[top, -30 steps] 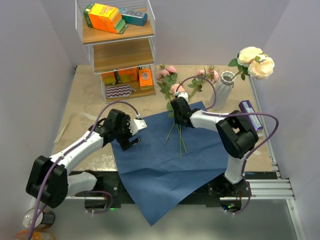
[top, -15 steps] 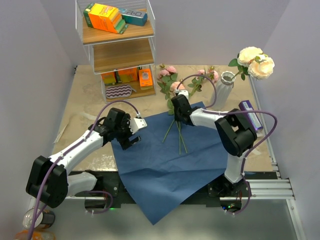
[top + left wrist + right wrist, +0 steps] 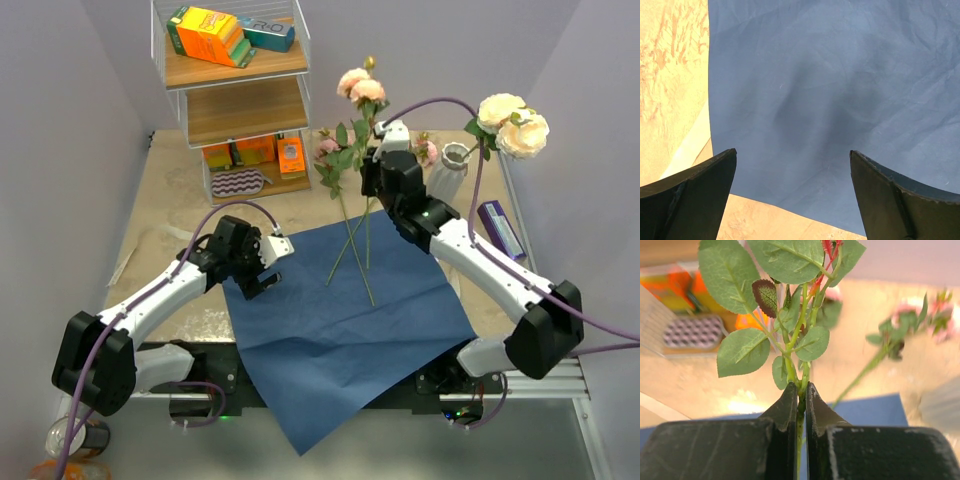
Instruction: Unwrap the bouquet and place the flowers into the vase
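Note:
The bouquet is undone: its blue paper (image 3: 340, 330) lies spread flat on the table. My right gripper (image 3: 372, 187) is shut on the green stem (image 3: 800, 405) of a pink rose (image 3: 360, 85) and holds it upright above the paper's far edge. Leaves (image 3: 742, 352) fan out just above the jaws. More flowers (image 3: 332, 150) lie at the paper's far edge, their stems (image 3: 345, 255) on the blue. The white vase (image 3: 448, 172) stands to the right with cream roses (image 3: 512, 122) in it. My left gripper (image 3: 792, 156) hangs open over the paper's left edge (image 3: 830, 90), holding nothing.
A wire shelf rack (image 3: 235, 100) with orange and teal boxes stands at the back left. A purple box (image 3: 497, 228) lies at the right edge, near the vase. Tan tabletop (image 3: 670, 75) shows left of the paper. Walls close in on both sides.
My right gripper closed on a rose stem and lifted it off the paper, so the blooms now stand high. The arm stretched out to the right. The left arm stayed put.

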You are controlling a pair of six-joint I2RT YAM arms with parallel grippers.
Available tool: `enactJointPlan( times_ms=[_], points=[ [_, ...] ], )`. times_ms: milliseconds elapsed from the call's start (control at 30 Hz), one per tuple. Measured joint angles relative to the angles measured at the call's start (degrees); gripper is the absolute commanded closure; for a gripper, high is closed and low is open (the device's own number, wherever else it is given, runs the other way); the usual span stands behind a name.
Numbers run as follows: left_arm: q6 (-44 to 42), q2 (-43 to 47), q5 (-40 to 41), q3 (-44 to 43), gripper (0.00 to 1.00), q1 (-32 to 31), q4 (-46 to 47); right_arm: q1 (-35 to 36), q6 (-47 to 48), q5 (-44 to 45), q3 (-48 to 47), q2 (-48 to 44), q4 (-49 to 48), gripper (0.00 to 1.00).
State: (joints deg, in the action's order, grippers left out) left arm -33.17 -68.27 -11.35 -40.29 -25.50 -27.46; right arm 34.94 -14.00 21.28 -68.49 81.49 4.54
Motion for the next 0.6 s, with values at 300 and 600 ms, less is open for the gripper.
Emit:
enactJointPlan(
  times_ms=[300, 600],
  points=[
    [-0.02, -0.09, -0.04, 0.0, 0.0, 0.0, -0.02, 0.09, 19.5, 2.62, -4.15, -6.05, -13.25, 1.0],
    [-0.02, -0.09, -0.39, 0.0, 0.01, 0.0, 0.76, 0.0, 48.61, 11.21, -17.57, 4.68, -41.4, 1.0]
  ],
)
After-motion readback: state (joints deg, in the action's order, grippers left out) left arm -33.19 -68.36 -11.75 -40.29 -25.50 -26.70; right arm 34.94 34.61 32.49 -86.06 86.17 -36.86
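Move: The right hand already pinches a peach rose by its stem, high above the wrapping. The vase, a white rose already in it, stands roughly 5 cm farther out and 16 cm to this hand's right, its middle about 15 cm lower. On the table some 23 cm below, one pink bloom lies about 17 cm ahead and 2 cm left, another about 17 cm ahead and 16 cm right. From the left hand, the vase is some 20 cm ahead, 34 cm right and 5 cm higher. Still pinching the peach rose's stem between shut fingers, the right hand goes on rising fast, about 27 cm straight up off the two roses left on the blue wrapping, and drifts a few centimetres right, to the vase's side, as it climbs. Along the way the wrist tips the fingers up by nearly 50 degrees, from slightly below level to plainly above it, while the hand also swings somewhat clockwise, and the stem keeps its place between the finger pads. ##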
